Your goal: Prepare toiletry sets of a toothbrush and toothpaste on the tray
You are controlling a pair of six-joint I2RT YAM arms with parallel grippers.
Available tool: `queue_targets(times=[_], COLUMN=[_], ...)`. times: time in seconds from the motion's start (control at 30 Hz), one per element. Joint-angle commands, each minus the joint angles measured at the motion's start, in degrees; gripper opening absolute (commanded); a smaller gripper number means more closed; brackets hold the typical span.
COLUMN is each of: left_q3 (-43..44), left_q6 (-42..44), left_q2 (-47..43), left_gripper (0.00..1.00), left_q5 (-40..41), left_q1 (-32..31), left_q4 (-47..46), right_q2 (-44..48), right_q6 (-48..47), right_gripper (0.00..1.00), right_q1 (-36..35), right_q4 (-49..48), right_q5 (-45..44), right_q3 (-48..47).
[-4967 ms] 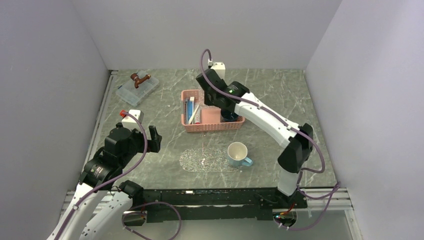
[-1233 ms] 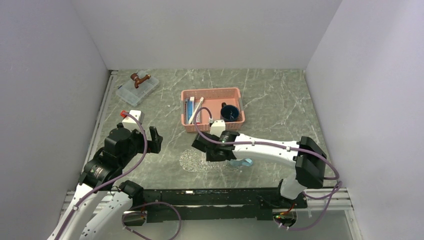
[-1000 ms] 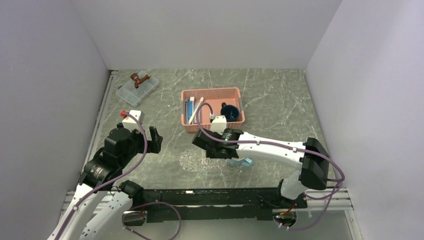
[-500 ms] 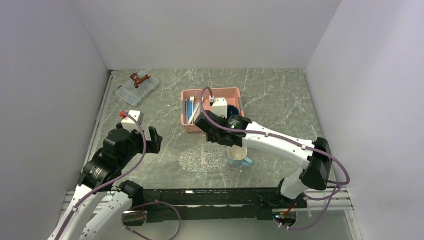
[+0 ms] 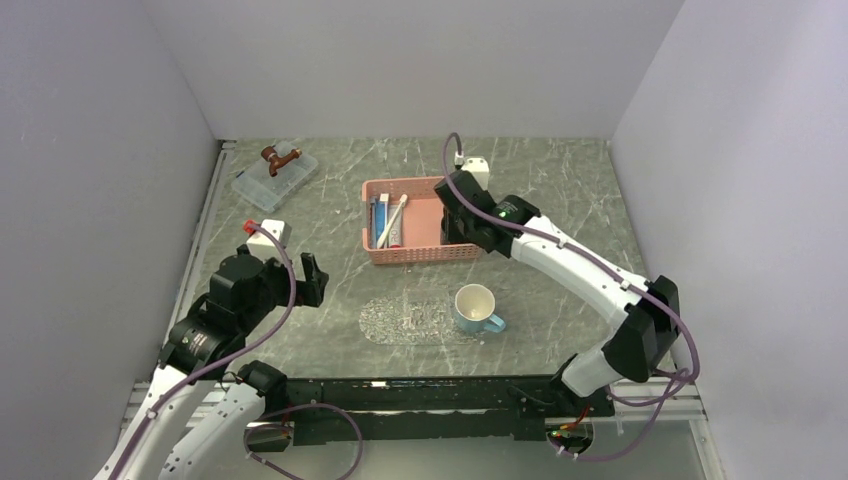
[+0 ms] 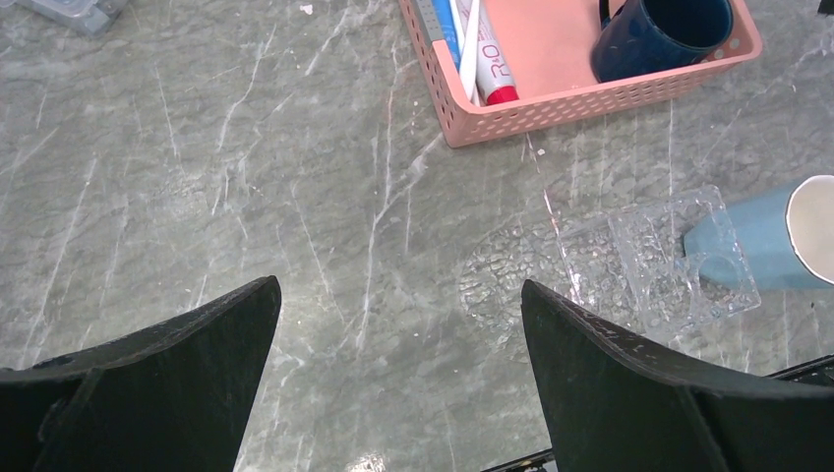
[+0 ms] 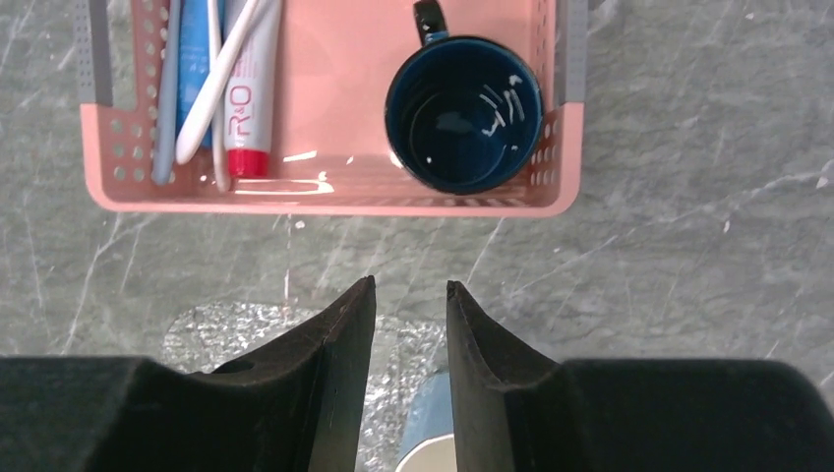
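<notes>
Inside the pink basket [image 7: 325,202], at its left end, a whitish toothbrush [image 7: 211,84] lies across a white toothpaste [image 7: 246,103] with a red cap; both also show in the left wrist view as toothbrush [image 6: 468,39] and toothpaste [image 6: 489,61]. The clear bumpy tray [image 5: 405,320] lies nearer me, in front of the basket. My right gripper [image 7: 408,290] hovers over the table just in front of the basket, jaws a narrow gap apart with nothing between them. My left gripper [image 6: 398,285] hangs wide open over bare table left of the tray [image 6: 590,265].
A dark blue mug [image 7: 462,113] stands in the basket's right end. A light blue mug [image 5: 478,308] stands at the tray's right end. A clear lidded box [image 5: 275,175] sits at the back left. Grey walls close in three sides.
My right arm has swung up from over the tray and light blue mug back to the basket's right end. The left arm has not moved.
</notes>
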State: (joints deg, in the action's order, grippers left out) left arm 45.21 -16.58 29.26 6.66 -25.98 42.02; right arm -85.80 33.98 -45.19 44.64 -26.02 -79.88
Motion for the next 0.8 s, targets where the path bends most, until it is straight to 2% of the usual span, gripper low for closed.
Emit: queue_targets(times=[0.0,0.3,0.77], left_q3=[0.3,0.1,0.1], left_q6=[0.5,0.4,0.7], left_q2=[1.3,2.1,2.6], left_gripper=[0.99,0.99,0.99], left_q5=[-0.3,0.9,0.8], left_q1=[-0.1,-0.1,0.0], left_q4=[-2.0,-1.7,-1.7], right_q2=[-1.4,-13.1,-23.0], right_q6=[-6.3,-10.3,-11.4], right_gripper=[0.35,0.35,0.35], right_q1=[3.4,8.0,9.5], right_q4=[-3.7,-4.0,-2.7], right_q5=[4.4,11.4,10.7], right_q3=[-2.9,-11.1,-17.2])
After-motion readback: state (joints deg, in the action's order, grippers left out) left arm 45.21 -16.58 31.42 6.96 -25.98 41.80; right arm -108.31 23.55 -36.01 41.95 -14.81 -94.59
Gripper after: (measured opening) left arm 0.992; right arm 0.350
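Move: The right hand, fingers already about a third open, has the dark blue mug in the basket about 9 cm ahead, 2 cm to its right and roughly 16 cm below. The toothpaste lies some 10 cm ahead and 12 cm left, 18 cm down; the light blue mug stands about 8 cm back and 4 cm right, 16 cm down. From the left hand, the dark blue mug is about 18 cm ahead, 32 cm right and 18 cm below. The right hand swings forward about 8.5 cm over the basket, level at first and then sinking some 6.5 cm towards the left side of the dark blue mug's rim, while a brief drift right turns into a slight shift left. The fingers keep their narrow gap and tip about 10 degrees further down with a slight counter-clockwise turn, ending a few centimetres above the left rim, still clear of the mug. ##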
